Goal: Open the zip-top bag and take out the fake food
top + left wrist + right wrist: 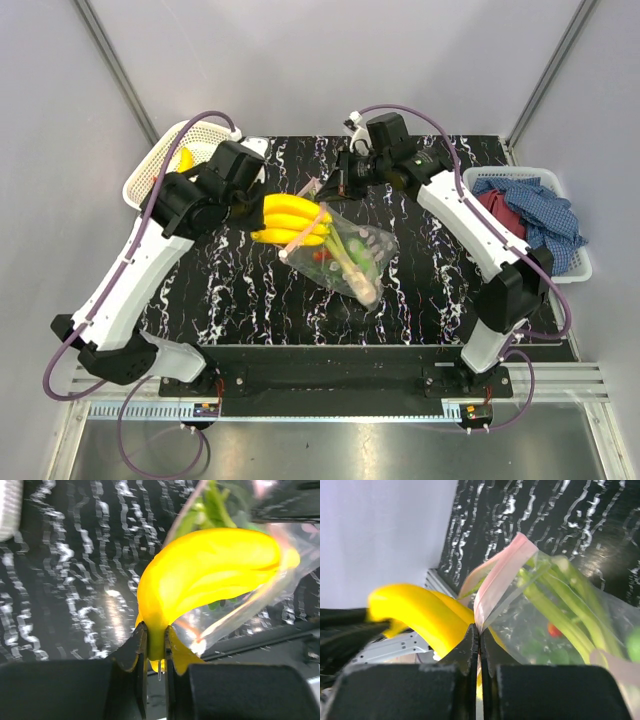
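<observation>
The clear zip-top bag [345,255] lies tilted over the middle of the black marbled table, its pink zip strip [501,575] open at the upper left. My left gripper [250,210] is shut on the stem end of the yellow bananas [290,222], which stick halfway out of the bag's mouth; they also show in the left wrist view [210,575]. My right gripper [340,188] is shut on the bag's zip edge and holds it up. Inside the bag lie a green-white leek [560,605], a small red piece [553,629] and other green pieces.
A white mesh basket [165,165] stands at the back left, with something yellow in it. A white basket [575,265] with blue checked cloth [545,210] and a dark red cloth stands at the right edge. Grey walls enclose the table.
</observation>
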### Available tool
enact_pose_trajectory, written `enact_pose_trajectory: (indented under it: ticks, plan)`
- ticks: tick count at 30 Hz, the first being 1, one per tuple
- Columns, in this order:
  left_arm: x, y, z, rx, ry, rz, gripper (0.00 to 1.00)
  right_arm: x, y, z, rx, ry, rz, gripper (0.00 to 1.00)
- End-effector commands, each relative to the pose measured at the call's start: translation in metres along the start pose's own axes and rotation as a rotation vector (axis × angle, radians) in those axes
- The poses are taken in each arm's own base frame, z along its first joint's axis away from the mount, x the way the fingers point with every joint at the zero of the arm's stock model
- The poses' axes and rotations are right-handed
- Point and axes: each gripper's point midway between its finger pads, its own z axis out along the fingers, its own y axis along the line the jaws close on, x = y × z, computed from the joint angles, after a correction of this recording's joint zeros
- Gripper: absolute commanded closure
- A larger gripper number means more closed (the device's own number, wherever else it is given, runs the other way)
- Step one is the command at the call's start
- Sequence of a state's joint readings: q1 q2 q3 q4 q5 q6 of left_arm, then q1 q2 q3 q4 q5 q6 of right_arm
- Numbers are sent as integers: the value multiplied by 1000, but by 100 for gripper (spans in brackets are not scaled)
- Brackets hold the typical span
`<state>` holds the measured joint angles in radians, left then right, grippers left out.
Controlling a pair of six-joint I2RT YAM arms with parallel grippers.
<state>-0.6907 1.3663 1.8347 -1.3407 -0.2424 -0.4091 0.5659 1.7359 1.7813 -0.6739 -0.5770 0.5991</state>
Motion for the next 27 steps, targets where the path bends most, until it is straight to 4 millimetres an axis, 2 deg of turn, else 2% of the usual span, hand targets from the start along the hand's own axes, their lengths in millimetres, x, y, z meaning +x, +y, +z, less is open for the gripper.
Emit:
enact_pose_trajectory:
  ticks: [1, 8, 12, 13, 15, 16, 17, 18, 19, 20, 21, 22, 23, 24, 25, 27]
  plan:
    - [-1, 33, -13, -176, 9, 80, 100, -5, -3, -11, 13, -50, -72, 100]
    - [-30, 62, -21, -323, -142, 11, 100, -9, -23, -19, 61, -73, -82, 100]
    - [-51, 76, -17, -323, -202, -79, 100, -7, -34, -28, 100, -77, -81, 100]
    - [-61, 87, -15, -334, -240, -140, 100, -6, -38, -30, 113, -71, -72, 100]
    - [-69, 98, -9, -324, -268, -205, 100, -4, -35, -35, 109, -66, -83, 100]
    - [-75, 117, 2, -351, -298, -277, 100, -2, -34, -36, 104, -55, -82, 100]
    - [-79, 122, 9, -332, -310, -311, 100, -1, -32, -38, 96, -51, -80, 100]
    - [-93, 126, 15, -311, -366, -348, 100, 2, -25, -40, 71, -39, -85, 100]
    - [-97, 148, 23, -327, -380, -447, 100, 5, -23, -43, 66, -30, -78, 100]
    - [-97, 148, 35, -266, -370, -500, 100, 7, -21, -45, 58, -25, -81, 100]
    - [-115, 156, 39, -239, -438, -554, 100, 9, -15, -50, 44, -27, -86, 100]
    - [-121, 172, 47, -253, -462, -626, 100, 10, -13, -52, 38, -27, -87, 100]
    - [-120, 178, 61, -247, -462, -650, 100, 12, -9, -54, 25, -23, -83, 100]
    - [-137, 185, 65, -226, -541, -672, 100, 13, -6, -57, 15, -25, -85, 100]
    - [-137, 202, 75, -233, -555, -772, 100, 13, -4, -58, 7, -22, -84, 100]
    - [-149, 215, 87, -171, -610, -866, 100, 15, 4, -61, -20, -17, -92, 100]
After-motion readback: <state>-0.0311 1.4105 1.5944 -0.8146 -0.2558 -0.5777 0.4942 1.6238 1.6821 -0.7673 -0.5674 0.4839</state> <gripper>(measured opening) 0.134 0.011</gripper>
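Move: The left hand already grips the banana bunch by its stem, the banana tips still at the bag mouth. The white basket lies about 24 cm to its left, 20 cm ahead and 26 cm below, and the single banana in it at 23 cm left and 22 cm ahead. The bag is some 18 cm to its right and 3 cm back. From the right hand, which pinches the bag's rim, the basket is about 39 cm left and 14 cm ahead. Left hand swings its gripped bananas about 23 cm left-forward towards the basket; right keeps the bag, drifting right. ##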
